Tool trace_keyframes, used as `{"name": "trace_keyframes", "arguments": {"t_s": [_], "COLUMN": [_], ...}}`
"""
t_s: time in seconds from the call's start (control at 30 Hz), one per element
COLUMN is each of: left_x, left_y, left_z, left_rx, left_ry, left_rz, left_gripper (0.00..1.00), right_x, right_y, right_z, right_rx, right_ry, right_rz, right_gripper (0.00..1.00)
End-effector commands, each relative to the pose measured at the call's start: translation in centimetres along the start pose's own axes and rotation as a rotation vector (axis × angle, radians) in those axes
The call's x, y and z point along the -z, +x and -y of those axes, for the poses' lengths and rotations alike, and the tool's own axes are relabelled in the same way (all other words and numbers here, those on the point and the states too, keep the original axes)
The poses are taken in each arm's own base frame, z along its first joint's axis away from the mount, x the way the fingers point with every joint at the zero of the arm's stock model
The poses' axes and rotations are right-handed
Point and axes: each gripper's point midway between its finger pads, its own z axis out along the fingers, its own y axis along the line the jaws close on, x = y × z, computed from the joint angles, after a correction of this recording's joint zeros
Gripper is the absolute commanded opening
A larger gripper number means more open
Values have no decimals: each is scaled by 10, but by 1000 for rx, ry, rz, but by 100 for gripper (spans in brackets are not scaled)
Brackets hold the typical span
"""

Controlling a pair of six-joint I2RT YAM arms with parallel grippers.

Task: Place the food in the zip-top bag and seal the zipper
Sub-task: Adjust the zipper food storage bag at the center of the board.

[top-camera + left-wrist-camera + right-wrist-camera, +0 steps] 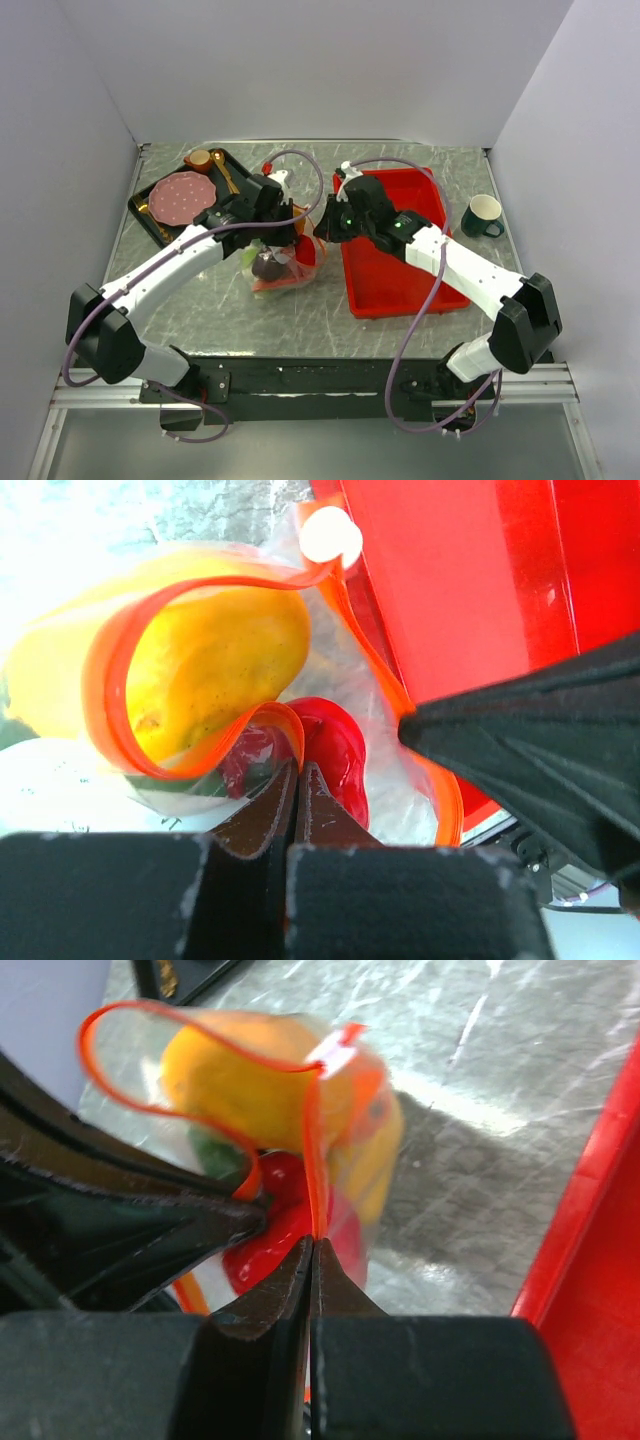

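Observation:
The clear zip-top bag (pixel 287 264) hangs between both grippers at mid-table, left of the red tray. Inside it I see food: a yellow oval fruit (pixel 220 665) (pixel 235 1085), a glossy red piece (pixel 338 748) (pixel 272 1222) and a bit of green (pixel 215 1152). The orange-red zipper (pixel 108 670) (pixel 311 1145) gapes in a wide loop, its two sides apart. My left gripper (pixel 298 766) (pixel 290 222) is shut on one side of the strip. My right gripper (pixel 313 1242) (pixel 328 226) is shut on the other side. The two grippers nearly touch.
A red rectangular tray (pixel 400 270) lies just right of the bag. At the back left, a black tray (pixel 232 162) holds a pink plate (pixel 182 196) and a small cup. A dark mug (pixel 483 215) stands at the far right.

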Motion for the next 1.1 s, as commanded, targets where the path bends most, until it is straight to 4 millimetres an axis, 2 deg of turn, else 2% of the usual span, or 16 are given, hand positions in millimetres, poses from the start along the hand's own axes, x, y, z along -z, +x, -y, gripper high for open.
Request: {"name": "trace_keyframes", "arguments": {"t_s": [0.0,0.17,0.27,0.33,0.43,0.53,0.6,0.83,0.9,0.97,1.07], "left_x": [7,-3,-8,-8,4,22,24,21,21,19,17], "left_y": [-6,6,12,8,-7,-20,-15,40,57,73,84], "left_z": [5,16,12,8,10,22,26,34,34,29,19], "left_rx": [-1,14,20,29,33,15,-3,-78,-91,-103,-110], "left_ry": [22,94,78,45,39,101,140,279,306,297,258], "left_rz": [22,-25,-43,-27,33,103,93,-108,-161,-213,-243], "left_gripper": [1,1,1,1,1,1,1,1,1,1,1], "right_x": [8,2,-3,-8,-14,-17,-18,-23,-27,-29,-31], "right_y": [-21,-18,-12,-4,1,0,0,2,9,13,13], "right_z": [-38,-39,-39,-35,-27,-16,-12,13,20,27,38], "right_rx": [-6,-43,-52,-62,-78,-100,-106,-169,-178,-191,-206], "right_ry": [-142,-158,-160,-142,-110,-57,-33,79,102,122,157], "right_rz": [39,25,-8,-40,-47,-27,-17,22,19,22,36], "right_gripper": [5,5,5,4,4,4,4,4,4,4,4]}}
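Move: Both closed grippers already hold the orange zipper rim of the food storage bag. The bag's middle lies about 5 cm back, 3 cm left and 9 cm below the left hand, and some 5 cm back, 7 cm left and 10 cm below the right. From the left hand, the yellow food in the bag is about 4 cm ahead, straight in line. The red bin's middle lies level with the right hand, some 19 cm to its right. Still pinching the orange rim, the left gripper hardly shifts at first, lifts a little, then draws its part of the rim back towards the base about 6 cm and down, turning some 15 degrees clockwise. The right gripper keeps its own hold of the rim and sinks about 4 cm, after a small sway left and back again, tipping a little downward. ##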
